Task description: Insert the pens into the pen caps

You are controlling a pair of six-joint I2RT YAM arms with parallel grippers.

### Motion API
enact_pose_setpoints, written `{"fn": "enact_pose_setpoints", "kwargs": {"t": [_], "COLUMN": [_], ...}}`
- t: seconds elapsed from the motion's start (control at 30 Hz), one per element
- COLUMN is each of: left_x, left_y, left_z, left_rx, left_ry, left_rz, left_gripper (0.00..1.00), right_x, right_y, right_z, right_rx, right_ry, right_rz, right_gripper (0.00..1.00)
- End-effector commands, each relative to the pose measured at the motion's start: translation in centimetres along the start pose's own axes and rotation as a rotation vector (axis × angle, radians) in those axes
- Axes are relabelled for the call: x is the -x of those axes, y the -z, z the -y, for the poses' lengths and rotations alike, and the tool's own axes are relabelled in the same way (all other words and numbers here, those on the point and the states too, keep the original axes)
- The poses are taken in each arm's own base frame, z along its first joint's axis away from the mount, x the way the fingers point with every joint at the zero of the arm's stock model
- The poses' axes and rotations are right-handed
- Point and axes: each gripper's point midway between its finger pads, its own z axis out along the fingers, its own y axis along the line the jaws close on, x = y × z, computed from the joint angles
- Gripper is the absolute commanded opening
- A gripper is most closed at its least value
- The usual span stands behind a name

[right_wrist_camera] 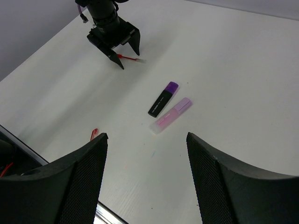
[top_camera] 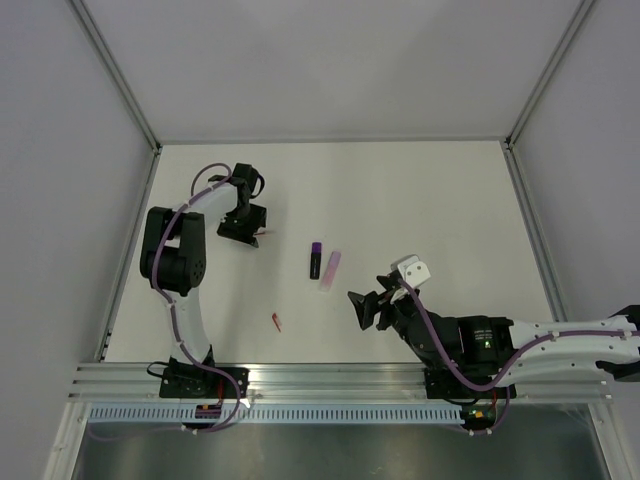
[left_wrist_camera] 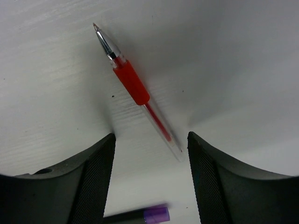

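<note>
A thin red pen point(left_wrist_camera: 132, 83) lies on the white table point(left_wrist_camera: 233, 70), its metal tip pointing away. Its clear rear end reaches between the fingers of my left gripper point(left_wrist_camera: 151, 135), close to the right one. That gripper is open and straddles the pen without touching it; from above it point(top_camera: 245, 235) sits at the far left. A pale pink marker point(top_camera: 330, 270) and a dark marker with a purple end point(top_camera: 315, 260) lie side by side mid-table. The tiny red cap point(top_camera: 277, 322) lies near the front. My right gripper point(right_wrist_camera: 147, 135) hovers open and empty, short of the marker point(right_wrist_camera: 170, 115).
Grey walls close off the table on the left, right and far sides. An aluminium rail point(top_camera: 340, 380) with both arm bases runs along the near edge. The right arm point(top_camera: 500, 345) stretches along the front right.
</note>
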Motion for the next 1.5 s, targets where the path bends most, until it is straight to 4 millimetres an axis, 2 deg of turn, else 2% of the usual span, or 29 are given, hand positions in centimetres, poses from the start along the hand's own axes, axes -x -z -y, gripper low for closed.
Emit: {"fn": "enact_pose_setpoints", "kwargs": {"t": [0.0, 0.13, 0.43, 0.57, 0.67, 0.93, 1.1, 1.3, 1.33, 1.4, 1.47], "left_x": [0.3, 0.7, 0.7, 0.7, 0.9, -0.4, -1.6, -2.2, -2.3, -2.4, -2.3], "left_y": [-1.1, -1.5, -1.2, -0.6, -0.3, 0.5, -0.2, -1.8, -1.9, -2.1, -2.2], "left_z": [0.3, -1.3, -2.8, -3.2, -3.5, -3.9, -4.3, -5.5, -5.3, -5.9, -5.6], "left_rx": [0.009, 0.073, 0.108, 0.115, 0.122, 0.118, 0.142, 0.189, 0.173, 0.169, 0.128], "left_ry": [0.073, 0.107, 0.136, 0.145, 0.153, 0.11, 0.096, 0.094, 0.097, 0.098, 0.093], "left_rz": [0.016, 0.048, 0.055, 0.054, 0.063, 0.064, 0.063, 0.044, 0.041, 0.034, 0.035], "left_gripper": [0.67, 0.63, 0.51, 0.42, 0.4, 0.46, 0.47, 0.37, 0.26, 0.18, 0.11], "right_x": [1.5, 1.2, 0.9, 1.0, 1.1, 1.2, 1.2, 1.3, 1.2, 1.3, 1.4], "right_y": [0.0, -0.2, -0.5, -0.4, -0.4, -0.3, -0.3, -0.2, -0.2, -0.1, -0.1], "right_z": [-0.4, -0.7, -0.8, -0.7, -0.7, -0.7, -0.6, -0.6, -0.6, -0.5, -0.4], "right_rx": [-0.002, 0.001, -0.012, -0.017, -0.01, -0.006, -0.01, -0.007, -0.005, -0.006, -0.004], "right_ry": [-0.003, 0.012, 0.031, 0.031, 0.024, 0.017, 0.019, 0.016, 0.016, 0.011, 0.006], "right_rz": [0.013, 0.003, -0.005, -0.004, -0.003, -0.001, 0.0, -0.001, 0.0, 0.003, 0.007], "right_gripper": [0.74, 0.74, 0.74, 0.74, 0.74, 0.74, 0.74, 0.74, 0.74, 0.74, 0.74]}}
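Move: The red pen lies on the table under the left hand, its clear barrel already between the open fingers, nearer the forward one. Its middle is about 3 cm to the hand's left, level fore and aft, some 1 cm below. The purple-capped black pen lies about 14 cm to the hand's right and 7 cm back, the pink pen 18 cm right and 10 cm back, both about 1 cm below. From the right hand, the red pen is some 26 cm ahead, 26 cm left and 25 cm down. The red pen's clear end is swept back towards the robot by the left hand's forward finger, the hand travelling about 4 cm back just above the table, with a small drift left and then some 2 cm right. It turns about 5 degrees counter-clockwise. The fingers draw in, part slightly, then close to pinch the clear barrel near its end. ##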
